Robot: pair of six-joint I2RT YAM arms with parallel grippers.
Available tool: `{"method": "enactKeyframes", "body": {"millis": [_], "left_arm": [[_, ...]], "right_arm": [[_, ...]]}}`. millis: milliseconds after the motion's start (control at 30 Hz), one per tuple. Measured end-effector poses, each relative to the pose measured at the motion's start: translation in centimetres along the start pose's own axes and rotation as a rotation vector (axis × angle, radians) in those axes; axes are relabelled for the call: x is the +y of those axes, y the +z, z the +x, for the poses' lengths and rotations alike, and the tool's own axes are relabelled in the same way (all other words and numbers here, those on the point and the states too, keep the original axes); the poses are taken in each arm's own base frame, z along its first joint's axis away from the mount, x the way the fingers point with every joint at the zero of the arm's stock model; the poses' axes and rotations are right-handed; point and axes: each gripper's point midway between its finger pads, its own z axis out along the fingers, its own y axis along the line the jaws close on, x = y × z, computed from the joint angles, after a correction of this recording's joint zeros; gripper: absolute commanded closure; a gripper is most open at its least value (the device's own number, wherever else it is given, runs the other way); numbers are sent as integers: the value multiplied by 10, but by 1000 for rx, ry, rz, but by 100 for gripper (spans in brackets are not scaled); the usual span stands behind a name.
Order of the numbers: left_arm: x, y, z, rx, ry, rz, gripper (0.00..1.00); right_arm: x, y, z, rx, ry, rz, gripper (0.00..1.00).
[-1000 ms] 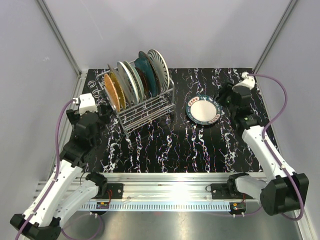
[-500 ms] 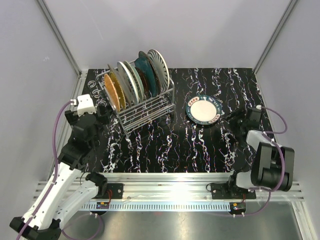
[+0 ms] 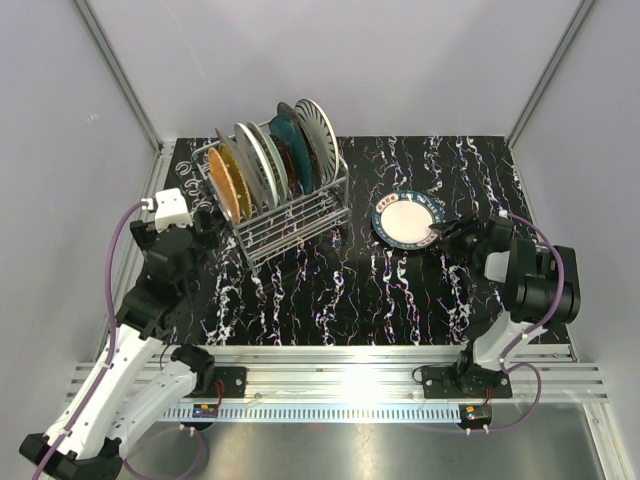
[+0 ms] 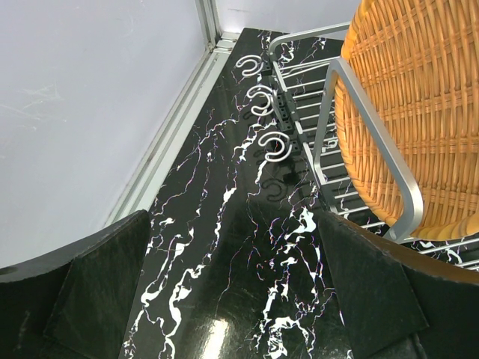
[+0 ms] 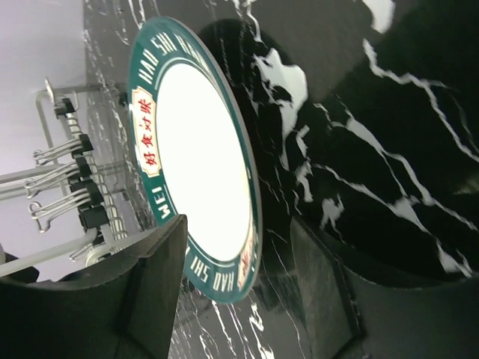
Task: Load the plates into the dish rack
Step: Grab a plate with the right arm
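Several plates stand on edge in the silver dish rack [image 3: 300, 218], from the orange woven plate [image 3: 228, 182] to the black-striped white one [image 3: 318, 126]. One plate [image 3: 405, 220], white with a teal lettered rim, lies flat on the table to the right of the rack. My right gripper [image 3: 445, 235] is low at that plate's right edge. In the right wrist view its open fingers straddle the plate's [image 5: 198, 149] rim, right gripper [image 5: 247, 280] not closed on it. My left gripper [image 4: 232, 299] stands open over bare table beside the rack's rail [image 4: 367, 134] and the orange plate [image 4: 419, 112].
The black marbled table [image 3: 330, 290] is bounded by metal frame posts and pale walls. White S-hooks [image 4: 262, 101] hang on the rack's left end, and binder clips [image 5: 67, 202] on its near side. The aluminium base rail [image 3: 340, 365] runs along the front.
The right arm has swung down from behind the loose plate and folded low, bringing its fingers around the plate's right rim. The left arm has hardly moved.
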Motion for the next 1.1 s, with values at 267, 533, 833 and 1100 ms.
{"method": "enactKeyframes", "body": {"millis": [267,533,833,1100], "left_arm": [[0,0,0,0,0,-1,1],[1,0,0,0,-1,-4,1],[2,0,-1,-3,-4,-5,1],[2,0,-1,-3,-4,-7,1]], "right_arm": [[10,18,-4,26,-3,-76,36],[10,27,4,49,-39,-38,62],[0,31,7,62,-42,18,86],[26,7,-4,22,-116,13,100]]}}
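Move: The last flat plate, white with a green rim, has its middle about 9 cm to the right hand's left and 5 cm ahead, some 2 cm lower; its near right rim is already between the open fingers. The dish rack's middle is roughly 43 cm to the hand's left and 8 cm ahead, and the striped plate standing in it about 31 cm left and 18 cm ahead. From the idle left hand, the flat plate lies some 54 cm to the right, 19 cm ahead and 26 cm down. With one finger over the plate's right rim and the other under it, the right hand slides about 2.5 cm forward and a little left so that the rim comes deeper between the fingers. They then close from well open to nearly shut while the hand sinks about 2 cm, pinching the rim between top and underside, and the hand finally turns back up, rising nearly 4 cm from its lowest point with that grip kept. ##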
